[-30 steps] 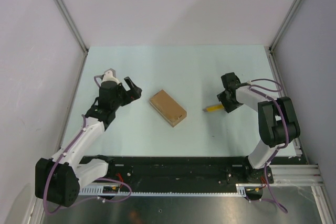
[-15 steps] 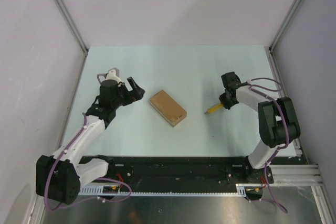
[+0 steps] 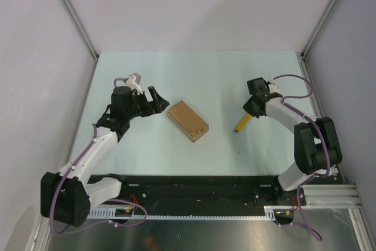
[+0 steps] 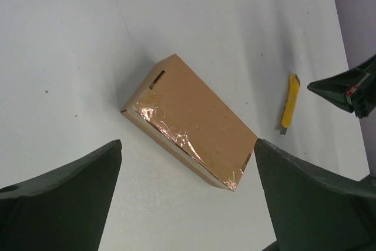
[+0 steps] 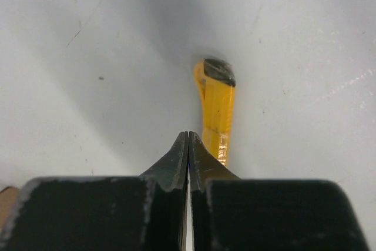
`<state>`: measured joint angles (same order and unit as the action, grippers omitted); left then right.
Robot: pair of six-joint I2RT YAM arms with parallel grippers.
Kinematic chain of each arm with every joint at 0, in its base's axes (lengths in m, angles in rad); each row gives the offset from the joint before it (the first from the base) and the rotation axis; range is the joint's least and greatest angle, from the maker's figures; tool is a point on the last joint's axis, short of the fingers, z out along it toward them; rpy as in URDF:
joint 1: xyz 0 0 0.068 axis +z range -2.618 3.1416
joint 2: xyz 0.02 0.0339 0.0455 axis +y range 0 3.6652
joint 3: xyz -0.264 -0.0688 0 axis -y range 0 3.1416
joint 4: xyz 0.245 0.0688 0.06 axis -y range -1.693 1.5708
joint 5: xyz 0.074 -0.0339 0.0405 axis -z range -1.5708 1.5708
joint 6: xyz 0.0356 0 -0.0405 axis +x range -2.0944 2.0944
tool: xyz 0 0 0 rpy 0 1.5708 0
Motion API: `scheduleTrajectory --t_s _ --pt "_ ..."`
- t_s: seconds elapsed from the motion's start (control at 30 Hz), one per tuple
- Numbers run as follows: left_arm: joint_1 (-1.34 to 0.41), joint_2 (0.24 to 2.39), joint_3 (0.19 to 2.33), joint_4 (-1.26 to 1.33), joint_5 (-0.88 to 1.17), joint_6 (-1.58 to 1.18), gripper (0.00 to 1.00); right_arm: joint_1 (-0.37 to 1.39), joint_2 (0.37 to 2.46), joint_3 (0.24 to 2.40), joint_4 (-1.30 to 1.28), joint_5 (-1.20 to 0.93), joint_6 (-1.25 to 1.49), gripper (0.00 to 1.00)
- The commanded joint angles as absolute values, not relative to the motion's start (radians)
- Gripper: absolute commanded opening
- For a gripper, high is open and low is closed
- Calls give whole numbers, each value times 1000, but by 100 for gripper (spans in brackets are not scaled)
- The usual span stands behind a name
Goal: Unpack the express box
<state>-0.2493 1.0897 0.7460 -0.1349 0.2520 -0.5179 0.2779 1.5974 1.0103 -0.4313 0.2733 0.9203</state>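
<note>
The express box [image 3: 188, 120] is a flat brown carton lying closed and taped on the pale table, diagonal in the top view. My left gripper [image 3: 154, 103] hovers just left of it, wide open; in the left wrist view the box [image 4: 191, 119] lies ahead between the spread jaws of the left gripper [image 4: 187, 145], untouched. My right gripper [image 3: 251, 110] is shut, jaws pressed together. The yellow utility knife [image 5: 216, 107] runs out from under the right fingertip of the right gripper [image 5: 188, 134]. I see nothing between the jaws. In the top view the knife [image 3: 241, 124] slants toward the near edge.
The knife [image 4: 288, 105] and the dark tip of my right gripper [image 4: 352, 89] show at the right of the left wrist view. Grey walls with metal posts close the table on three sides. A black rail [image 3: 200, 195] with the arm bases runs along the near edge.
My right jaws have closed. The knife has swung from lying sideways to slanting toward the near edge. My left gripper has moved right, closer to the box, still open.
</note>
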Motion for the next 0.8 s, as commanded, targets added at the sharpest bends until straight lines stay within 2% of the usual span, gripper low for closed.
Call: scheduleTrajectory --t_s 0.0,0.1,0.2,0.23,0.3,0.77 --pt "-284 1098 782 -91 310 -474 100 301 1533 1017 -416 259 825 0" --pt "-340 1101 782 -86 282 -456 100 299 1528 1017 -457 262 827 0" --pt "-377 1111 784 -84 264 -457 100 293 1546 1017 -514 285 853 25" --pt "-383 1114 785 -84 261 -459 100 291 1549 1017 -523 287 864 40" --pt "-391 1121 785 -84 258 -465 100 295 1565 1019 -523 279 861 45" --pt "-396 1101 765 -84 250 -454 100 307 1769 1101 -537 311 819 45"
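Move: The yellow utility knife lies on the table about 5 cm below the right hand's shut fingers, its middle some 3 cm back and 1 cm to the left. The express box is roughly 28 cm to that hand's left, 2 cm back and 4 cm lower. From the wide-open left hand, the box is about 11 cm to the right, 3 cm ahead and 15 cm below. Down to the yellow knife, with no grip taken yet: the right hand rises about 1 cm, opens its shut fingers to roughly half, eases back some 2 cm, then sinks to end about 4 cm lower, tipping down about 10 degrees, one finger on either side of the handle. Meanwhile the left hand, still wide open, slides right and slightly back towards the express box, turning clockwise, then waits. ##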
